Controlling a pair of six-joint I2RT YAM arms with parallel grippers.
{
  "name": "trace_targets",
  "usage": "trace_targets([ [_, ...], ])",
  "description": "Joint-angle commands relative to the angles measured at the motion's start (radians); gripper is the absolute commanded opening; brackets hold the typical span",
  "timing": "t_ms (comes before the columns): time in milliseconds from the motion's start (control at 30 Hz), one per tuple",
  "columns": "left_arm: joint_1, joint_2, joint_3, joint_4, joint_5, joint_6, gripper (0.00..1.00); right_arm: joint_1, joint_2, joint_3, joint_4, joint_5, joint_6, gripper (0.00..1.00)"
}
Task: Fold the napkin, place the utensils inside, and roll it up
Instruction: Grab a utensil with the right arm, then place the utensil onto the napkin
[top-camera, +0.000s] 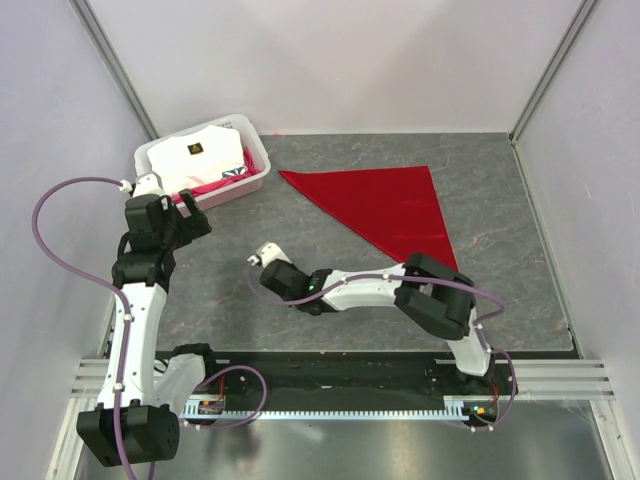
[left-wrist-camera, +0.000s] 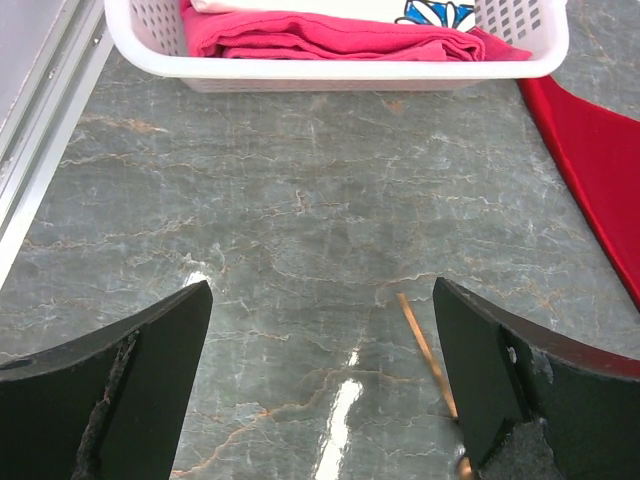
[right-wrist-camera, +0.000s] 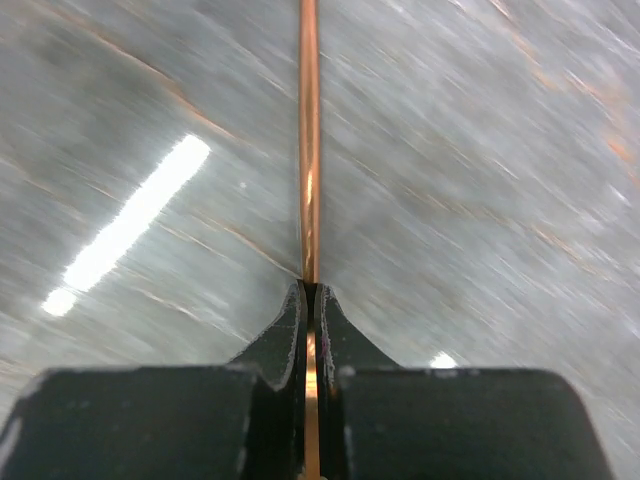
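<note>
The red napkin (top-camera: 385, 205) lies folded into a triangle on the grey table, right of centre; its edge shows in the left wrist view (left-wrist-camera: 600, 170). A thin brown spoon handle (right-wrist-camera: 308, 150) runs straight out from my right gripper (right-wrist-camera: 310, 290), which is shut on it low over the table, left of centre (top-camera: 262, 262). The spoon's bowl is hidden. The same handle (left-wrist-camera: 420, 340) shows beside the right finger of my left gripper (left-wrist-camera: 320, 360). My left gripper (top-camera: 190, 222) hangs open and holds nothing, near the basket.
A white plastic basket (top-camera: 150, 155) with folded pink and white patterned cloths stands at the back left, its rim (left-wrist-camera: 350, 72) close ahead of my left gripper. Metal frame posts and white walls enclose the table. A rail runs along the near edge.
</note>
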Motion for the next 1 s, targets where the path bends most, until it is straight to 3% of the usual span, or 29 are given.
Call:
trace_targets([
  [0, -0.005, -0.015, -0.002, 0.045, 0.039, -0.007, 1.00, -0.056, -0.150, -0.122, 0.024, 0.043, -0.039, 0.00],
  [200, -0.005, -0.018, -0.004, 0.048, 0.053, -0.005, 1.00, -0.143, -0.353, -0.305, 0.128, -0.101, -0.302, 0.00],
  [300, -0.005, -0.021, -0.005, 0.049, 0.057, -0.004, 1.00, -0.249, -0.442, -0.357, 0.153, -0.235, -0.379, 0.00],
  [400, -0.005, -0.019, -0.005, 0.048, 0.060, -0.004, 1.00, -0.344, -0.485, -0.374, 0.143, -0.262, -0.448, 0.00],
  [633, -0.006, -0.013, -0.004, 0.048, 0.070, -0.007, 1.00, -0.511, -0.412, -0.305, 0.067, -0.284, -0.589, 0.00],
  [967, -0.011, 0.007, -0.001, 0.046, 0.070, -0.007, 1.00, -0.625, -0.270, -0.213, 0.068, -0.341, -0.700, 0.00],
])
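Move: The right gripper already has the utensil pinched, down at table height. The red napkin is its goal: the middle lies about 28 cm to the right and 16 cm ahead, a centimetre lower. The near edge's middle is some 23 cm right and 10 cm ahead. The basket stands about 28 cm ahead and 19 cm left. From the raised left hand, the napkin's middle is roughly 47 cm right, 12 cm ahead and 22 cm below. Keep the right fingers shut on the utensil and sweep it to the right, about 22 cm, bearing steadily forward some 14 cm towards the napkin. After starting low, lift in an arc about 7 cm high, then sink over the napkin's near edge to about 3 cm above the starting height, rolling the wrist so its left side dips. ##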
